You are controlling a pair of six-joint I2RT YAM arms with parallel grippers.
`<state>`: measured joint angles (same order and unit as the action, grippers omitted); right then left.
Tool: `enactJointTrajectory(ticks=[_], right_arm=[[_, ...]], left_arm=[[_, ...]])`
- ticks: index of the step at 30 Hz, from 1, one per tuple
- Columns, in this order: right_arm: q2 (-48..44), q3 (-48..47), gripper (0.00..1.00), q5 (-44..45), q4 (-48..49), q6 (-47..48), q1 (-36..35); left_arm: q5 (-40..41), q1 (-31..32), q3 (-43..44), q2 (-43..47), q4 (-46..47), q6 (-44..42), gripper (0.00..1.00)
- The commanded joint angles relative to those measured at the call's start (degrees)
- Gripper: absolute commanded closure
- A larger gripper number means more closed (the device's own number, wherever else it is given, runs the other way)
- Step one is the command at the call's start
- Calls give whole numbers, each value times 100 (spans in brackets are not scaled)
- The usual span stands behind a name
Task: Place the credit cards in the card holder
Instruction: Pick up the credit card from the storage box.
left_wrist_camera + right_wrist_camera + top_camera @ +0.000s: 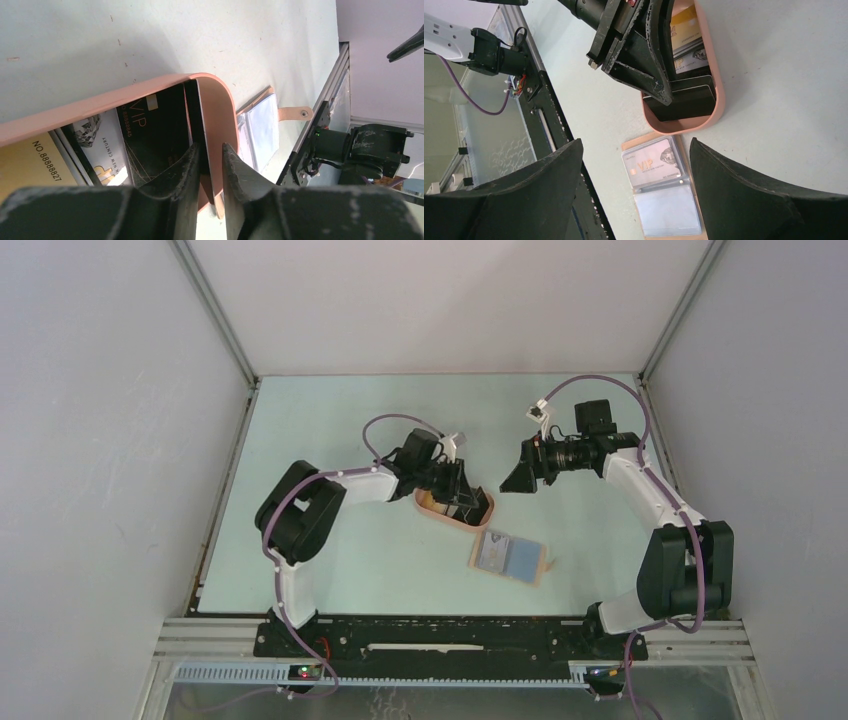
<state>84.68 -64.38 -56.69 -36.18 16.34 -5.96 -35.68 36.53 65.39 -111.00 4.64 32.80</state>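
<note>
The peach tray holds a gold card, a grey-white card and a black VIP card. My left gripper reaches into the tray's near end. Its jaws are nearly shut, both inside the end wall, with a black card's edge between them. The tan card holder lies open on the table, with a grey VIP card in one clear sleeve. My right gripper is open and empty, hovering over the bare table beyond the holder.
The holder's snap tab points toward my right arm's side of the table. The black base rail runs along the table's near edge. White walls enclose the table on three sides.
</note>
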Motion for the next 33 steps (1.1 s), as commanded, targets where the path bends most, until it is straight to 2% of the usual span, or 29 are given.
enactJointTrajectory(ticks=[1, 3, 8, 12, 22, 33], right_arm=[[-162, -22, 13, -123, -20, 32, 51], [-156, -22, 13, -121, -19, 29, 51], [-147, -24, 13, -125, -24, 41, 51], [-145, -21, 13, -120, -28, 40, 51], [-136, -22, 13, -111, -46, 69, 51], [203, -20, 14, -65, -129, 177, -155]], left_arm=[[-193, -76, -105, 256, 204, 16, 76], [-194, -93, -113, 236, 212, 21, 78], [-164, -128, -122, 221, 221, 25, 93], [18, -178, -188, 311, 206, -9, 97], [487, -269, -305, 638, -5, -273, 97], [498, -283, -354, 657, 36, -442, 93]])
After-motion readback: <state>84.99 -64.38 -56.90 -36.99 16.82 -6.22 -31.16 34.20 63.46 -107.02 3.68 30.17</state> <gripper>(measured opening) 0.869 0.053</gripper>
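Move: The front black card stands almost between the left hand's fingers, its middle about 1 cm to the right and some 2 cm below, level fore and aft. Behind it in the storage box, the VIP card lies about 3 cm left, 1 cm ahead and 3 cm down. The card holder is roughly 10 cm back, 8 cm right and 5 cm lower. From the right hand, the front black card lies some 9 cm left, 3 cm back and 12 cm down. The left hand closes its part-open fingers on the upper edge of the front black card, pinching it by its faces while easing slightly forward. Gripping it, the hand draws the card leftward and forward inside the box, about 3 cm over the whole way, dipping a little before rising roughly 1 cm above its starting height, with the fingers tipping up only some 5 degrees. ##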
